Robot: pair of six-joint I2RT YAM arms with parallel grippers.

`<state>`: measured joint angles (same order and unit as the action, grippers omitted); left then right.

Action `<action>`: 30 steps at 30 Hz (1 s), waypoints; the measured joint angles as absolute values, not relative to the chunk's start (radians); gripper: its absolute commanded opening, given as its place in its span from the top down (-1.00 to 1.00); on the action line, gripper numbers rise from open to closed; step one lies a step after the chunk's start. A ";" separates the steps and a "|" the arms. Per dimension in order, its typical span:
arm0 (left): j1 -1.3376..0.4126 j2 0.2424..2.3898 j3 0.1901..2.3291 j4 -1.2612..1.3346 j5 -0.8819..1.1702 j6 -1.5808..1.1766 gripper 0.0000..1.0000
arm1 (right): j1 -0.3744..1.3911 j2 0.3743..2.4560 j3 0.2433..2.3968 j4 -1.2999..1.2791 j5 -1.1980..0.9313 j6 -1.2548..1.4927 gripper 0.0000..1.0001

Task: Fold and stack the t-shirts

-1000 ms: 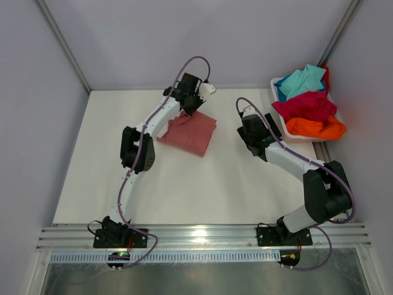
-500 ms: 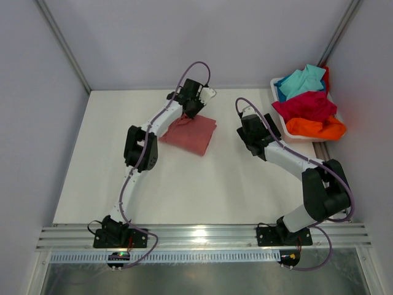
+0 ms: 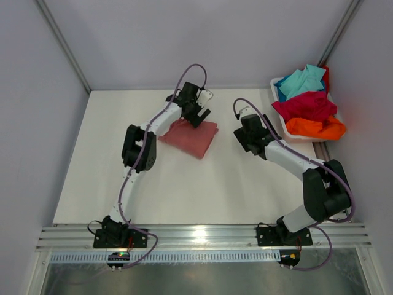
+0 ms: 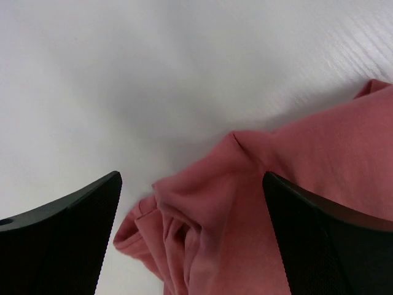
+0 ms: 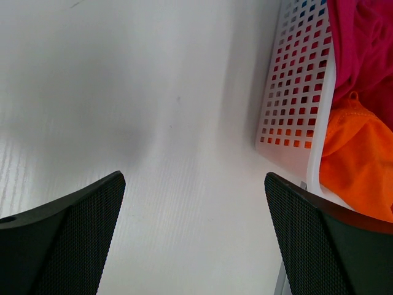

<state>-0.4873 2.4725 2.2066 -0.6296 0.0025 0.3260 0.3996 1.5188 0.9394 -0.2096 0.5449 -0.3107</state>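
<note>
A folded salmon-pink t-shirt (image 3: pixel 193 136) lies on the white table, left of centre. My left gripper (image 3: pixel 199 114) hovers over its far edge, open, and the bunched pink cloth (image 4: pixel 245 209) lies loose between the spread fingers. Crimson (image 3: pixel 305 106), orange (image 3: pixel 316 128) and turquoise (image 3: pixel 299 80) t-shirts are piled in a white tub at the back right. My right gripper (image 3: pixel 242 130) stands open over bare table between the pink shirt and the tub, nothing between its fingers (image 5: pixel 67 239).
The white perforated tub (image 5: pixel 298 104) stands against the right wall, close to my right gripper, with crimson and orange cloth showing through it. Grey walls close off the left, back and right. An aluminium rail (image 3: pixel 202 236) runs along the near edge.
My left gripper was shut on the pink shirt's far edge and has now opened, letting the cloth go. The shirt shifted slightly right. The right arm moved a little left.
</note>
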 measured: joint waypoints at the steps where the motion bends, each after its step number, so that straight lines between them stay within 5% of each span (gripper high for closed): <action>1: -0.488 2.458 2.201 -0.634 0.002 0.324 -0.98 | 0.400 1.519 0.944 -0.214 0.533 -0.311 -0.99; 11: -0.493 2.244 2.170 -0.648 -0.046 0.318 -0.99 | 0.400 1.533 1.096 -0.286 0.435 -0.311 -0.99; 17: -0.487 2.078 2.101 -0.652 -0.056 0.255 -0.98 | 0.413 1.578 1.287 -0.378 0.189 -0.294 -0.99; 30: -0.217 1.893 1.850 -0.699 0.793 0.039 -0.98 | 0.490 1.810 1.425 -0.453 -0.353 -0.264 -0.99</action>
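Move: The left hand, already open, is just above the folded t-shirt's far corner; the shirt's middle lies about 10 cm back from the hand, neither left nor right, some 3 cm below. For the right hand, the shirt's middle is about 31 cm to its left, 4 cm ahead and 9 cm lower. The basket of shirts stands about 23 cm to the right hand's right and 13 cm ahead, its middle some 4 cm lower. Leftward in a low arc, the right hand swings some 21 cm towards the shirt's right edge, rising about 8 cm and then sinking nearly as far while it turns counter-clockwise and tips down, fingers wide open. The left hand first climbs steeply off the shirt's far corner, 20 cm in all, then draws back and a little left, rolling its left side down, still open. ##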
